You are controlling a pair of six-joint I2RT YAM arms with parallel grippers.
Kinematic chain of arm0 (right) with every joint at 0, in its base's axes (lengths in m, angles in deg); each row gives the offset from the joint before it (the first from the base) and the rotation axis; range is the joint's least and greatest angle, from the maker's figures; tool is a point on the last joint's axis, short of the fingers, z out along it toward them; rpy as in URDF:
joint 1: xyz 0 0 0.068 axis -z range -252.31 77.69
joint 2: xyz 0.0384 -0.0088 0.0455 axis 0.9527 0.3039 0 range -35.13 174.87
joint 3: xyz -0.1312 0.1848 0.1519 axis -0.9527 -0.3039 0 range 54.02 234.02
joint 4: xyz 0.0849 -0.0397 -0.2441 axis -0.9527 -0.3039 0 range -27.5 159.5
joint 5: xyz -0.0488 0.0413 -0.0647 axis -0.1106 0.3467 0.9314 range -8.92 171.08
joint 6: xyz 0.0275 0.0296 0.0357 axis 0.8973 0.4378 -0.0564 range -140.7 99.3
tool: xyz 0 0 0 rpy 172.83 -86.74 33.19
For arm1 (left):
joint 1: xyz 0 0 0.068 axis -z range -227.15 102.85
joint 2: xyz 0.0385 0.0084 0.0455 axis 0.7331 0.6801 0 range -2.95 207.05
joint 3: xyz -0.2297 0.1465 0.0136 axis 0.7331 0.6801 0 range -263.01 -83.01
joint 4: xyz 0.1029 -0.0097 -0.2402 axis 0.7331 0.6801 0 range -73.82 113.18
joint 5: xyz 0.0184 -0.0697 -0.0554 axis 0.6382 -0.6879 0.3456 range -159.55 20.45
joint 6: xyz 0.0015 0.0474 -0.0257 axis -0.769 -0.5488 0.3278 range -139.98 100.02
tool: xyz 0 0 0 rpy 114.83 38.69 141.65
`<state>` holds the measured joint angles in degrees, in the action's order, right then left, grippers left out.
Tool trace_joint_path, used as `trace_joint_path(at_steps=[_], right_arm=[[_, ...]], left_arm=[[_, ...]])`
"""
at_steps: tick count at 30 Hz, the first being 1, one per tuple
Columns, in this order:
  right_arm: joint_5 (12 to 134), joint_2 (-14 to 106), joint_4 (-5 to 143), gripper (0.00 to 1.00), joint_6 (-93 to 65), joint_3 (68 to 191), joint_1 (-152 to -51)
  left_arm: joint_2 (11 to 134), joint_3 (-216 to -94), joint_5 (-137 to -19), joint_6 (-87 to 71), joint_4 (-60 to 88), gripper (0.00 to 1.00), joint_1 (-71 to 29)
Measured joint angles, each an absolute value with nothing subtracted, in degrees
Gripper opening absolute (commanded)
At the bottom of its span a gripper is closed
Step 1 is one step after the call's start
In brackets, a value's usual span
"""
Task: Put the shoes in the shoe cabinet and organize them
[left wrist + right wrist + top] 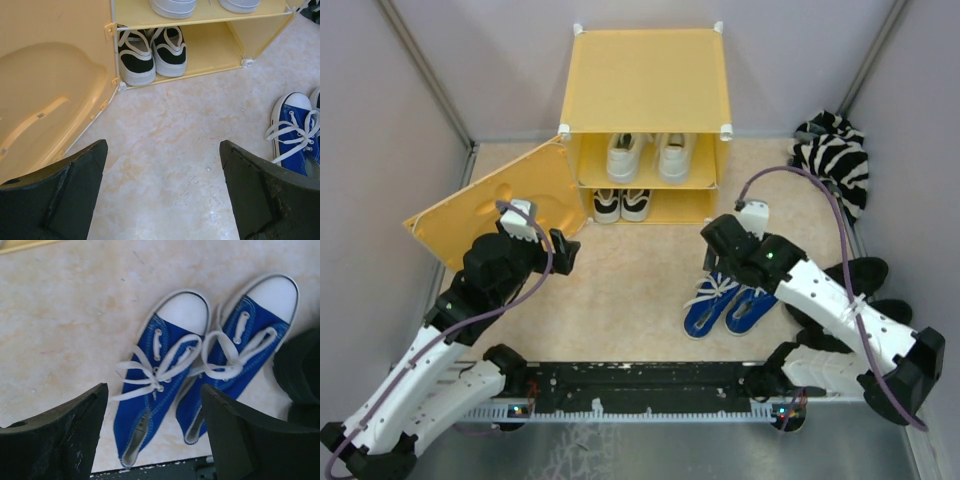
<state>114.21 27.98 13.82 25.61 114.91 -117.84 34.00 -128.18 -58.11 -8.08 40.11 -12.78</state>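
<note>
The yellow-orange shoe cabinet [645, 75] stands at the back with its front panel [490, 205] swung open to the left. White shoes [645, 158] sit on its upper shelf, and black-and-white shoes [620, 205] sit on the left of the lower shelf [152, 52]. The blue shoes [730, 305] lie side by side on the floor, toes toward the cabinet. My right gripper [154, 388] hangs open above the left blue shoe [150, 395], not touching it. My left gripper [162, 145] is open over bare floor in front of the panel [45, 95], holding nothing.
A zebra-striped cloth [835, 155] lies in the back right corner. All-black shoes [855, 285] sit right of the blue pair, partly under my right arm. Grey walls enclose the floor, and a black rail [640, 385] runs along the near edge.
</note>
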Motion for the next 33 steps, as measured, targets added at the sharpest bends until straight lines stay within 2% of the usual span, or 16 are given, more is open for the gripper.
trace_joint_path(at_steps=[4, 11, 17, 19, 22, 25, 33], right_arm=[[112.24, 25.73, 9.98, 0.75, 29.96, 108.81, -114.17], [107.19, 24.18, 9.23, 0.72, 34.55, 100.87, -113.65], [103.19, 21.2, 12.95, 0.63, 36.42, 96.74, -113.65], [101.79, 20.44, 14.7, 0.55, 36.77, 94.14, -113.65], [100.74, 20.5, 16.4, 0.16, 36.88, 91.63, -113.63], [100.76, 20.48, 17.45, 0.01, 37.08, 91.17, -113.54], [100.83, 18.73, 17.1, 0.0, 35.94, 91.34, -113.5]], left_arm=[[33.82, -128.18, -58.48, -8.1, 39.82, 0.99, -12.78], [33.65, -128.18, -58.61, -8.08, 39.69, 0.99, -12.78], [33.76, -127.64, -58.66, -8.08, 39.25, 0.99, -12.78], [33.93, -127.53, -58.68, -8.08, 39.23, 0.99, -12.78], [34.43, -127.53, -58.68, -8.08, 39.12, 0.99, -12.78], [34.94, -127.48, -58.68, -8.08, 39.12, 0.99, -12.78], [35.02, -127.33, -59.18, -8.01, 38.49, 0.99, -12.78]])
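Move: The right-hand blue shoe lies toe outward on the table, its middle about 9 cm to the right of the right hand, 2 cm back and 14 cm below. Its left-hand mate is nearly under that hand, 2 cm back. The near black slipper lies some 17 cm right of the right-hand shoe, about level with it. From the left hand, the right-hand shoe is roughly 36 cm right, level, and 22 cm below. Between the pair of blue shoes, at the inner collar edge of the right-hand one, the open right gripper comes down some 11 cm while drawing back 7 cm and slightly right. The wrist tips about 15 degrees further down; then, near the lowest point, the fingers close all the way and pinch the left collar wall of that shoe near its heel. ##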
